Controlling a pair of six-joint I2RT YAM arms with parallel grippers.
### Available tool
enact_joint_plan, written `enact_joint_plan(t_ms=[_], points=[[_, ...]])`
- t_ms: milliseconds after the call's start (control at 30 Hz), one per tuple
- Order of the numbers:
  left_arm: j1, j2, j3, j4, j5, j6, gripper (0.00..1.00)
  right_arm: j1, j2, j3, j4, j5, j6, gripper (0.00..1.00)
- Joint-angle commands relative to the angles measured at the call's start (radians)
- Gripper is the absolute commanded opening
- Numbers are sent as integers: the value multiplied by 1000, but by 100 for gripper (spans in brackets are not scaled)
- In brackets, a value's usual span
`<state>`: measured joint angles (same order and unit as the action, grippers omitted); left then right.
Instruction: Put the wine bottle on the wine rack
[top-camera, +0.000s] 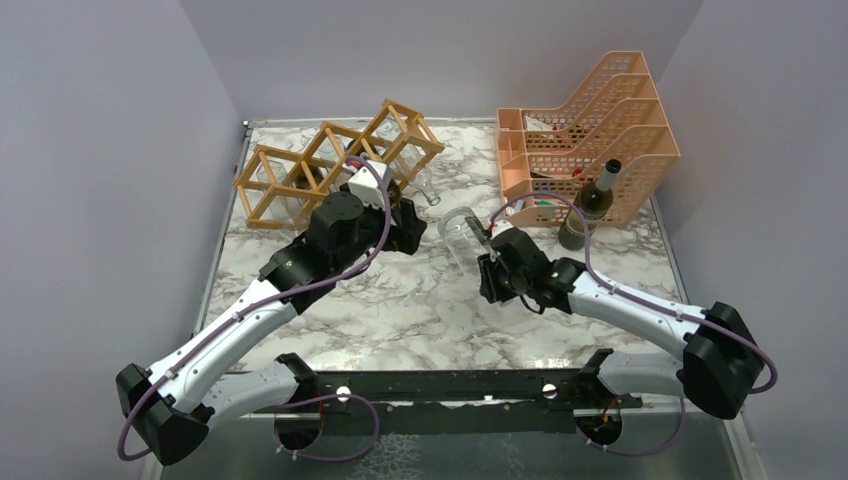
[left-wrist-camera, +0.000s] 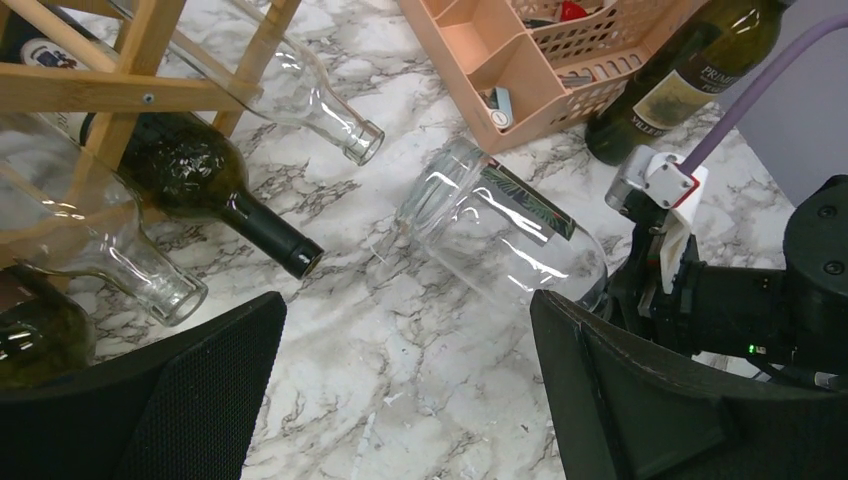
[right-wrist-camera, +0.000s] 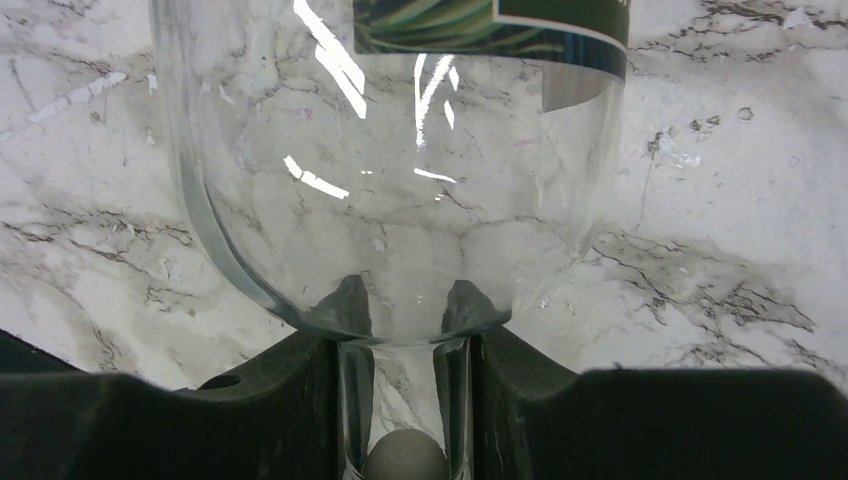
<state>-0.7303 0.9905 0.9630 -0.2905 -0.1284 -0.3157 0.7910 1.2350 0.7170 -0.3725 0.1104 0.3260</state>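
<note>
The wine bottle (top-camera: 462, 236) is clear glass with a dark leafy label and lies near the middle of the marble table. Its base points toward the wine rack (top-camera: 330, 160). My right gripper (top-camera: 489, 256) is shut on the bottle's neck. The right wrist view shows both pads pressed against the neck below the bottle's shoulder (right-wrist-camera: 400, 200), at the right gripper (right-wrist-camera: 403, 335). My left gripper (left-wrist-camera: 405, 320) hangs open over bare marble between the rack (left-wrist-camera: 110, 85) and the clear bottle (left-wrist-camera: 490, 235), with nothing between its fingers. I cannot tell whether the bottle rests on the table.
The rack holds a dark bottle (left-wrist-camera: 200, 180) and clear bottles (left-wrist-camera: 300, 90), necks pointing out. A peach mesh organiser (top-camera: 585, 140) stands at the back right. A dark green bottle (top-camera: 590, 205) stands upright against its front. Grey walls close off the left, back and right.
</note>
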Motion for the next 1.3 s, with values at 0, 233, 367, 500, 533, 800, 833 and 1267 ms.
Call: enact_joint_plan(t_ms=[0,233,367,500,533,800,833,1267], points=[[6,-44,70,-28,-50,27,99,5,-122,40,126,120,35,1],[6,-77,203,-36,-69,78,99,5,-223,109,112,169,50,1],[7,-99,267,-32,-98,94,99,5,-210,212,119,125,17,1],[6,-134,291,-13,-123,104,99,4,-123,333,136,38,-14,1],[6,-143,292,-8,-129,104,99,5,-98,365,143,20,-17,1],[6,-216,272,-27,-210,110,99,5,172,697,135,-107,-5,1],[6,-223,272,-35,-215,113,99,4,223,749,118,-109,-1,1],[6,-301,259,-91,-262,128,99,4,683,1364,-82,-133,-26,1]])
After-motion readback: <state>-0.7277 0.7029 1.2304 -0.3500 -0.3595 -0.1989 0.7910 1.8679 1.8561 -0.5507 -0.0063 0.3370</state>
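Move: The right hand already holds the large clear wine bottle by its neck. The wine rack's open top hollow, between its middle and right peaks, lies about 23 cm ahead, 23 cm left and 6 cm above that hand. The dark bottle lying in the rack is about 18 cm ahead and 22 cm left, the clear racked bottle about 22 cm ahead and 14 cm left. From the left hand, the hollow is about 18 cm ahead, 9 cm left and 13 cm below. Right hand lifts the neck-held bottle about 18 cm, swinging left-forward towards the rack; left hand rises away leftward. ##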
